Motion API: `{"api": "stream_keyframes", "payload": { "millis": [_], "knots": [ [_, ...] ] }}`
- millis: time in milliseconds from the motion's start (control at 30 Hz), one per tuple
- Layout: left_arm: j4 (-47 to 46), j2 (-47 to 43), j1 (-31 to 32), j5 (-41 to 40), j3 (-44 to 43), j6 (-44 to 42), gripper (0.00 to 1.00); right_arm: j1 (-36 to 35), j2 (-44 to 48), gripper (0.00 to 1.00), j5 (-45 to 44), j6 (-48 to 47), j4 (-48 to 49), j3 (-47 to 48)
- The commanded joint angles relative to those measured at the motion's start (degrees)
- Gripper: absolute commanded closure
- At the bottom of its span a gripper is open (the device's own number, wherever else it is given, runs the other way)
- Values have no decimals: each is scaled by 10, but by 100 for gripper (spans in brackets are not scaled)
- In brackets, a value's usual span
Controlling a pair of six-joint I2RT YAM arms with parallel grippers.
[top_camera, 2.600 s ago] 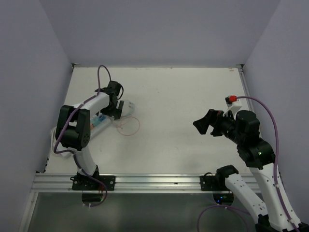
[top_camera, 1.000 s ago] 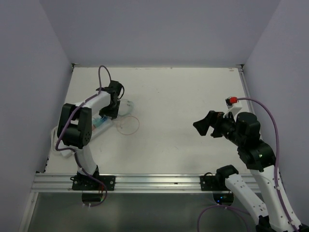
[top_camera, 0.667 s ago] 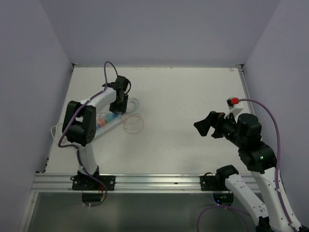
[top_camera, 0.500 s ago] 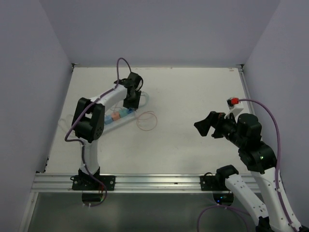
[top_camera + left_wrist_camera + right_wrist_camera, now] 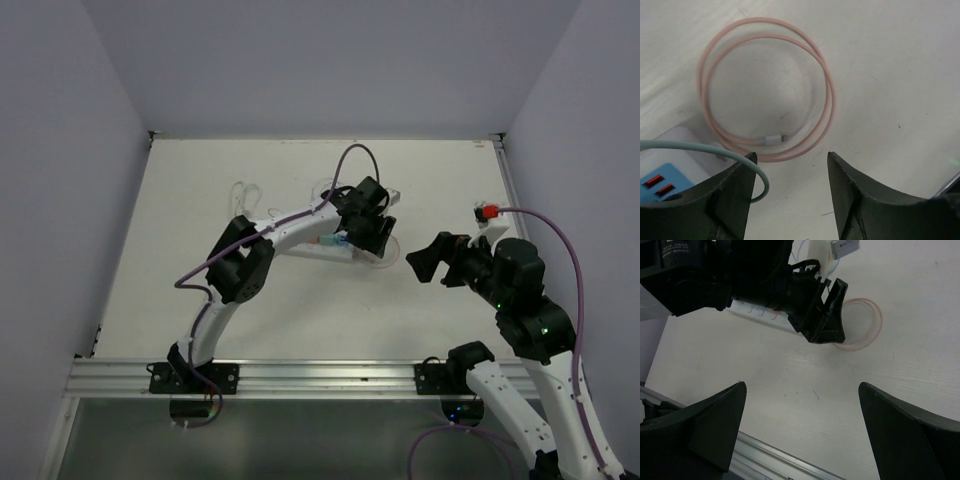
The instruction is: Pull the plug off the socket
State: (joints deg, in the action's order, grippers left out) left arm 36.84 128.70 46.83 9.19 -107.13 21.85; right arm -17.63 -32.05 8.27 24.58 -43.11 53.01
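The socket (image 5: 322,245), a white strip with coloured faces, lies mid-table under my left wrist. Its white corner with a blue face (image 5: 662,175) shows at the lower left of the left wrist view. A teal cable (image 5: 715,149) runs from there and curls against my left finger (image 5: 735,200). A pink cable coil (image 5: 827,95) lies ahead, its loose white connector (image 5: 772,138) inside it. I cannot make out the plug itself. My left gripper (image 5: 792,155) stands open at the edge of the pink coil, holding nothing. My right gripper (image 5: 418,262) hovers wide open to the right.
The right wrist view shows my left gripper (image 5: 822,315) just ahead, beside the pink coil (image 5: 865,322) and a white block (image 5: 821,255). Loose white cord (image 5: 245,192) trails behind the left arm. The metal rail (image 5: 300,375) runs along the near edge.
My left arm has swung from the far left to the middle of the table, and the socket, teal cable and pink coil have come along with it. The right arm has barely moved.
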Motion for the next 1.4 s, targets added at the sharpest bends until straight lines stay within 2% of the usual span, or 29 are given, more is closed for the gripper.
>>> {"api": "stream_keyframes", "payload": {
  "millis": [0,167,233,300,467,633,767,900,1000,1133,1367],
  "knots": [
    [-6,-39,6,29,-3,14,36,-1,9,1,-13,-13,-3,22],
    [-2,-107,6,-25,-5,21,17,-1,5,1,-19,-25,2,31],
    [1,-138,5,-38,-12,24,4,-1,1,1,-21,-35,3,38],
    [-1,-170,3,-63,-15,27,0,-1,-5,1,-16,-49,8,43],
    [-9,-236,-18,-89,16,38,0,-1,-24,1,8,-77,31,47],
    [-32,-318,-69,-85,94,35,0,0,-73,1,36,-99,45,68],
    [-37,-381,-121,-82,144,39,0,-2,-130,1,94,-117,73,66],
    [-60,-467,-191,-115,258,50,0,-11,-220,1,156,-108,105,72],
    [-70,-525,-243,-116,334,53,1,-49,-259,1,139,-107,146,69],
    [-75,-572,-305,-95,415,49,0,-108,-358,1,73,-127,179,86],
    [-114,-665,-415,-66,575,47,0,-130,-522,1,65,-215,216,126]
  ]
}}
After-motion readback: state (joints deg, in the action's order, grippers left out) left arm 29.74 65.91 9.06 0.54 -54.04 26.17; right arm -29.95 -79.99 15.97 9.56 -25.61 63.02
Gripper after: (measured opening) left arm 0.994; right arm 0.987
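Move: The teal plug nearest the strip's right end lies about 16 cm ahead of the right hand, 18 cm to its left and 22 cm below. Counted from that plug, the orange plug is 4 cm farther left and 1 cm farther out, the strip's right end 6 cm to the right and 2 cm nearer, the pink cable coil some 12 cm to the right and 1 cm nearer. From the left hand the teal plug is about 3 cm ahead, 10 cm left and 1 cm lower. The strip's right end is left free as the left gripper, half open beside it, spreads wide, climbs about 22 cm, then swings some 34 cm left across the strip, sinking by half and turning counter-clockwise. Towards the teal plug comes the open right hand: after a slight rise it goes left, forward and down, over 10 cm each way, turning left some 25 degrees without touching the strip. ##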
